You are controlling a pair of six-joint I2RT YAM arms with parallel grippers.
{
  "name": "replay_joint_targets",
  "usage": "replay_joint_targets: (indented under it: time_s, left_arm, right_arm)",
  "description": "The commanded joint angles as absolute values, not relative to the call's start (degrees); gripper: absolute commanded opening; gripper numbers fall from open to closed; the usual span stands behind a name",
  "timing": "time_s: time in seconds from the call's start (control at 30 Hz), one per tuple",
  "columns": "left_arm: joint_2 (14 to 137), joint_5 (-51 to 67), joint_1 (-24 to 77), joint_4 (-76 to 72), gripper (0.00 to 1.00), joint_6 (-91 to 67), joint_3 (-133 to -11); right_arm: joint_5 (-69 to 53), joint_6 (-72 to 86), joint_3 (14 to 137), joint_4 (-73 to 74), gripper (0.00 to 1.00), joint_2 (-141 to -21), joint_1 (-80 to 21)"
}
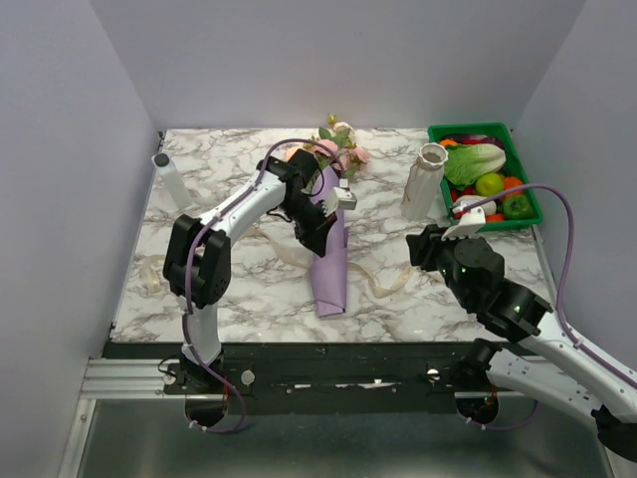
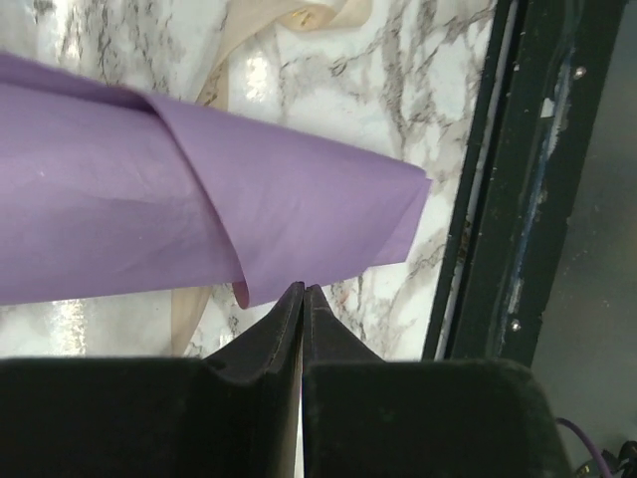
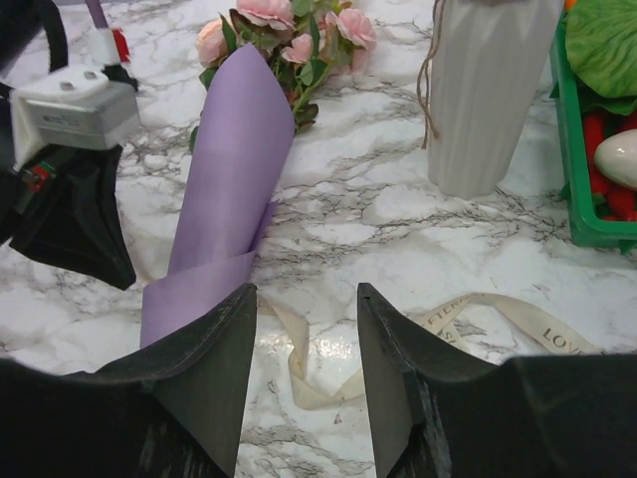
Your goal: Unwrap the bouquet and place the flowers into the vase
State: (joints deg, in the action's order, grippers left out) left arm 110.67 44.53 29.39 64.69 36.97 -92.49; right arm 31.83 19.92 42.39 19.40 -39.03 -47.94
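The bouquet lies along the middle of the marble table, its lilac paper cone [image 1: 330, 264] pointing toward me and its pink and cream flowers [image 1: 338, 144] at the far end. My left gripper [image 1: 317, 234] sits on the cone's left side. In the left wrist view its jaws [image 2: 304, 289] are pressed together right at the loose edge of the lilac paper [image 2: 149, 209]. The whitish vase [image 1: 426, 179] stands upright to the right of the flowers. My right gripper [image 3: 307, 289] hangs open and holds nothing, well above the table to the right of the cone.
Cream ribbon [image 1: 383, 284] lies loose on the marble on both sides of the cone. A green tray [image 1: 534, 204] of plastic vegetables stands at the back right. At the back left is a white bottle with a grey lid. The table's black front edge [image 2: 498, 199] is close to the cone's tip.
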Motion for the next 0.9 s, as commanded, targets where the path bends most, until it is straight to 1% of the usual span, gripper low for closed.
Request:
replay_joint_targets:
  time_s: [0.0,0.2,0.3,0.33,0.37,0.43,0.47,0.5,0.53,0.57,0.6,0.63,0.77,0.83,0.87]
  left_arm:
    - [105.91,48.42,31.64,71.36,0.11,35.78,-98.52]
    - [103.18,48.6,36.55,72.42,0.14,34.63,-99.67]
    - [103.01,47.73,36.3,72.25,0.16,35.77,-97.92]
    - [103.09,46.68,35.95,71.11,0.21,36.12,-95.82]
    - [103.01,45.8,35.51,70.15,0.29,36.56,-94.41]
    - [103.36,44.04,33.85,67.69,0.39,37.35,-90.55]
    - [103.71,43.69,33.23,66.89,0.48,37.79,-89.66]
    - [104.15,43.33,32.35,66.28,0.51,38.05,-88.95]
    - [105.28,43.59,31.04,65.57,0.59,38.32,-88.42]
    - [105.9,43.77,30.33,65.31,0.78,38.49,-88.42]
    - [106.52,43.94,29.8,65.22,0.83,39.28,-88.5]
    - [107.57,44.03,29.36,64.43,0.86,39.46,-88.51]
    - [109.68,44.21,28.56,63.28,0.87,40.25,-88.77]
    - [111.35,45.61,28.56,63.89,0.85,41.82,-88.86]
    - [111.88,46.05,28.56,64.24,0.82,42.44,-88.86]
  right_arm:
    - [32.08,21.0,43.07,19.86,0.52,-38.32,-48.16]
    - [33.05,21.18,42.98,20.13,0.51,-37.35,-48.16]
    - [33.31,21.36,43.07,20.83,0.53,-37.18,-48.16]
    - [33.22,21.27,42.98,21.0,0.54,-37.0,-48.16]
    - [33.14,21.36,42.8,21.09,0.56,-36.65,-48.25]
    - [32.96,21.36,42.54,21.09,0.57,-36.21,-48.16]
    - [32.78,21.27,42.28,21.09,0.58,-36.12,-48.25]
    - [32.52,21.27,42.19,21.09,0.58,-36.04,-48.16]
    - [32.35,21.18,42.27,21.09,0.58,-36.04,-48.16]
    - [32.17,21.09,42.28,21.01,0.58,-36.12,-48.16]
    - [32.08,21.01,42.36,20.92,0.58,-36.3,-48.16]
    - [31.99,20.92,42.45,20.83,0.58,-36.3,-48.16]
    - [32.08,20.92,42.63,20.65,0.58,-36.91,-48.16]
    - [31.82,20.92,42.54,20.48,0.58,-37.09,-48.25]
    - [31.47,20.4,42.54,20.39,0.58,-37.0,-48.16]
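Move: The purple wrap's middle lies some 8 cm ahead of the nearly shut left hand, about 4 cm to its right and 7 cm below. The flowers are about 29 cm ahead and 4 cm right of this hand. The loose ribbon's right-hand stretch lies roughly 17 cm right and 1 cm back. From the idle right hand the wrap is about 10 cm ahead, 20 cm left and 20 cm below. The left hand rises about 7.5 cm, drawing back and right, then returns down beside the wrap, fingers opening wide. ##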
